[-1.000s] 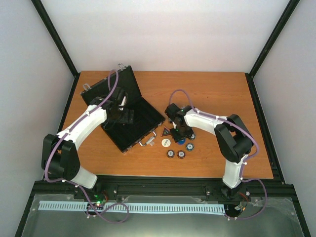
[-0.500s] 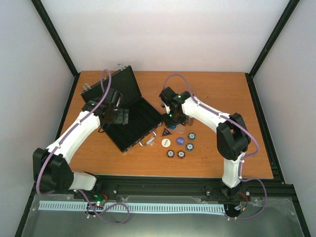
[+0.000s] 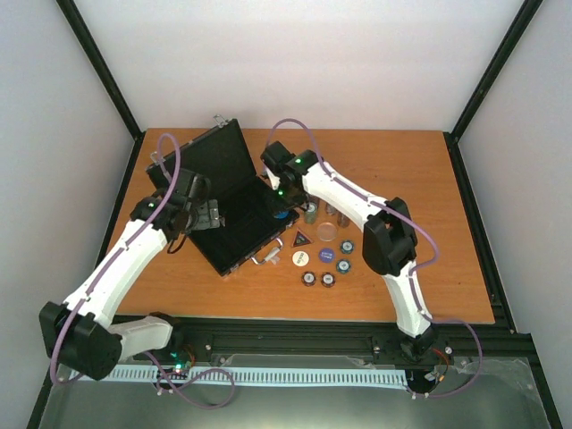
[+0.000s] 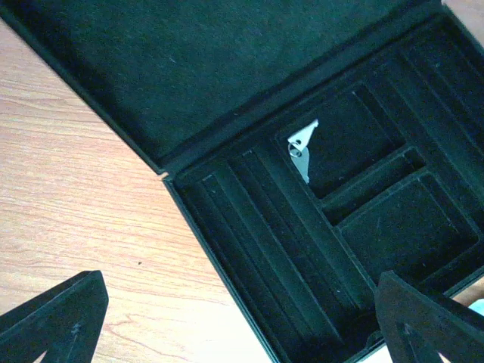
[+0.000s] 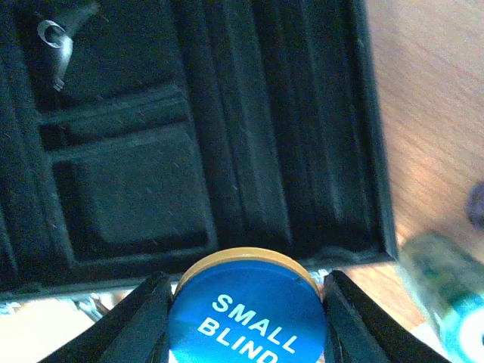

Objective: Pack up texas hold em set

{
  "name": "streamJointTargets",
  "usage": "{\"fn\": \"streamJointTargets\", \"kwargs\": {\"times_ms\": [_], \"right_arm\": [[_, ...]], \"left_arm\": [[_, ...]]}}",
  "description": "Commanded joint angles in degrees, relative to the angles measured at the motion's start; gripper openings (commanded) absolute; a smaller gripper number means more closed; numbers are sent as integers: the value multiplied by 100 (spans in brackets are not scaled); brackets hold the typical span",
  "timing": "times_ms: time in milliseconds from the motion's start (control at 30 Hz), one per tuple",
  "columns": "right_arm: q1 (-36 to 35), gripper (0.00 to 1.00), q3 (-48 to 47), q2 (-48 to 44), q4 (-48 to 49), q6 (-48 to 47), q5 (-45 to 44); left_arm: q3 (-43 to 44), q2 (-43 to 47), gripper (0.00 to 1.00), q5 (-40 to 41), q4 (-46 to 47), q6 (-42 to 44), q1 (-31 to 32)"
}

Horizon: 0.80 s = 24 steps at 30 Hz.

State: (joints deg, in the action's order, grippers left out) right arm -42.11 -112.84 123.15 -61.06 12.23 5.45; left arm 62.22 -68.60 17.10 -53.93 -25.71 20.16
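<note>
The black case point(image 3: 234, 166) lies open at the table's left, lid back, its felt tray point(image 4: 363, 181) showing grooves and two pockets. My right gripper point(image 3: 282, 213) hovers over the tray's near right corner, shut on a blue round dealer disc point(image 5: 246, 314) with a yellow rim, marked SMALL BLIND. My left gripper point(image 3: 203, 214) hangs open over the case's left edge, its fingers point(image 4: 53, 321) spread wide with nothing between them. On the wood to the right lie a dark triangular token point(image 3: 302, 239), a white disc point(image 3: 300, 258), another blue disc point(image 3: 326, 255) and several striped chip stacks point(image 3: 328, 280).
A small silver key or clip point(image 4: 302, 147) lies in one tray pocket. A silver handle point(image 3: 265, 257) sticks out from the case's near edge. A blurred greenish chip stack point(image 5: 446, 291) stands just right of the case corner. Black frame posts border the table.
My right arm has swung up and left from the loose pieces to the case, carrying the blue disc. My left arm has drawn back left, off the tray toward its edge.
</note>
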Motion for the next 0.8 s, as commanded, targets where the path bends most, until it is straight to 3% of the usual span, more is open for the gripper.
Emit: {"fn": "streamJointTargets", "kwargs": {"times_ms": [0,367,767], "right_arm": [[-182,19,-708,411,-50,-53,333],[-475,19,-1501,1218,68,-106,724],[-619,19,-1642,1662,229,-147,889]], "left_arm": [[-23,343,100,441,-240,-388,-30],[-100,775,100,520,-398,-487,-30],[-161,874,100,603,-448,-470,-30]]}}
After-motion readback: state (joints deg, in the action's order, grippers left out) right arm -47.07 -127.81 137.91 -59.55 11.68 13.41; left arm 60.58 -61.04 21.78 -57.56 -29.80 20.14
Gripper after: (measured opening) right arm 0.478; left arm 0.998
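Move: My right hand holds the blue Small Blind button above the case's handle-side rim. The card compartment nearer the handle lies about 10 cm to its left, 2 cm back and some 9 cm below. The metal keys in the tray are roughly 18 cm left and 3 cm ahead; the green-topped chip tube stands about 8 cm right and 4 cm ahead. From my left hand that compartment is about 13 cm right, 3 cm ahead. I keep the Small Blind button pinched and swing my right hand left over the tray, nearly level at first, then sinking about 4 cm towards the handle-side compartment, some 9 cm left in all, with a slight counter-clockwise turn. Meanwhile my left hand, empty and wide open, eases back, left and up about 2 cm each way, clear of the work. ##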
